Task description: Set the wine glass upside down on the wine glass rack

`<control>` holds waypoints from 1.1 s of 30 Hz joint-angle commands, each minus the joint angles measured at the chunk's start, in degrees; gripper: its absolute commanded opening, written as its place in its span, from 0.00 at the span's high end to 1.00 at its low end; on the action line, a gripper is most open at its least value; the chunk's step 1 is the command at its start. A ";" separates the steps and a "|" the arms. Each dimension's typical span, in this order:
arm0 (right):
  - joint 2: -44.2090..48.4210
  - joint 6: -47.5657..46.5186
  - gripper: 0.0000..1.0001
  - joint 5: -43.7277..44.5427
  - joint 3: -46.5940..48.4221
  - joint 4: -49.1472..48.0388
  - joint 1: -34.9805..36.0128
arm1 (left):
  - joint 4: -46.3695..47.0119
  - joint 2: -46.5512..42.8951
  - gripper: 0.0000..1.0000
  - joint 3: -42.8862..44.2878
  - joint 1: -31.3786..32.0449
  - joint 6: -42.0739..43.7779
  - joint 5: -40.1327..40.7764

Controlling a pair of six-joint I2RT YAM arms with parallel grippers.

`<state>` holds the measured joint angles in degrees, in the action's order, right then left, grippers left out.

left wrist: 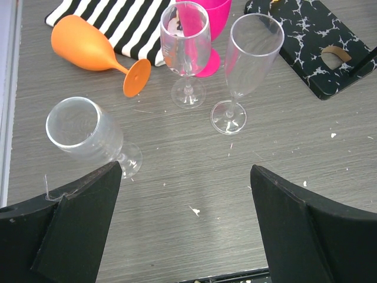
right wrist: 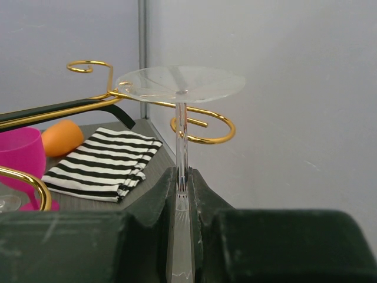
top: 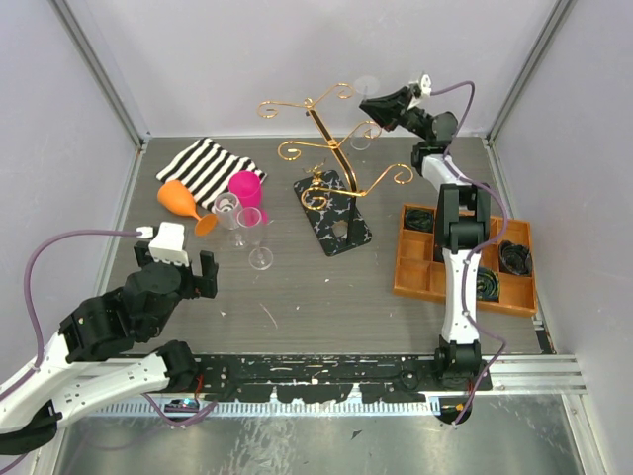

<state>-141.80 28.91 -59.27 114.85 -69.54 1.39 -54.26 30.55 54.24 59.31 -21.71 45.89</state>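
Observation:
A clear wine glass [right wrist: 179,82] hangs upside down, its round foot on top and its stem clamped in my shut right gripper [right wrist: 182,177]. The foot sits level with a curled gold arm [right wrist: 203,127] of the wine glass rack and slightly in front of it. From above, my right gripper [top: 371,107] is high at the back right of the wine glass rack [top: 331,148], with the glass's bowl [top: 361,137] hanging below it. The rack's black marbled base [top: 331,213] lies on the table. My left gripper [left wrist: 185,224] hovers wide open over bare table, holding nothing.
Left of the rack are a striped cloth [top: 208,166], an orange glass [left wrist: 88,44] on its side, a pink cup [left wrist: 206,17], a clear glass [left wrist: 185,41], a flute [left wrist: 250,50] and an upright clear glass [left wrist: 82,130] by my left finger. An orange tray [top: 410,272] sits at the right.

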 commanded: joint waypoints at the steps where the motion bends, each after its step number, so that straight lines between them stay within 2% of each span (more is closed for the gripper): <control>1: -1.16 3.62 1.00 -0.93 3.57 -6.48 1.02 | 1.18 -0.02 0.02 0.09 0.14 0.14 0.52; 12: -2.59 3.01 1.00 -0.72 4.07 -5.86 3.68 | 1.33 -0.13 0.02 -0.04 0.11 0.18 0.58; 19: -3.67 1.84 1.00 3.69 4.69 -4.64 5.03 | 1.26 0.04 0.02 -0.01 0.17 0.14 0.62; 25: -3.17 -3.57 1.00 5.11 4.73 1.25 6.55 | 1.30 0.25 0.02 -0.05 0.16 0.24 0.82; 33: -3.75 -5.02 1.00 8.84 5.77 3.08 7.51 | 1.66 0.97 0.02 -0.23 0.18 0.44 0.34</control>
<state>-145.91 25.98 -53.87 117.56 -65.84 8.29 -54.17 30.74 54.22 59.31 -21.45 45.89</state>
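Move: My right hand holds the wine glass upside down by its stem. The right-hand hook of the rack's farthest arm lies about 4 cm to the left, 2 cm ahead and a couple above. The middle arm's right hook is some 6 cm back and about level sideways. The farthest arm's left hook lies roughly 20 cm left, 2 cm back. From my idle left hand, the aimed-at hook is about 44 cm ahead and 28 cm right. With the fingers still pinching the stem, I carry the inverted glass about 6.5 cm to the left, easing down some 2.5 cm early on, to bring its foot in over the far right hook and the stem beside the open side of the curl. The wrist hardly turns, and at the end I begin to edge forward. ##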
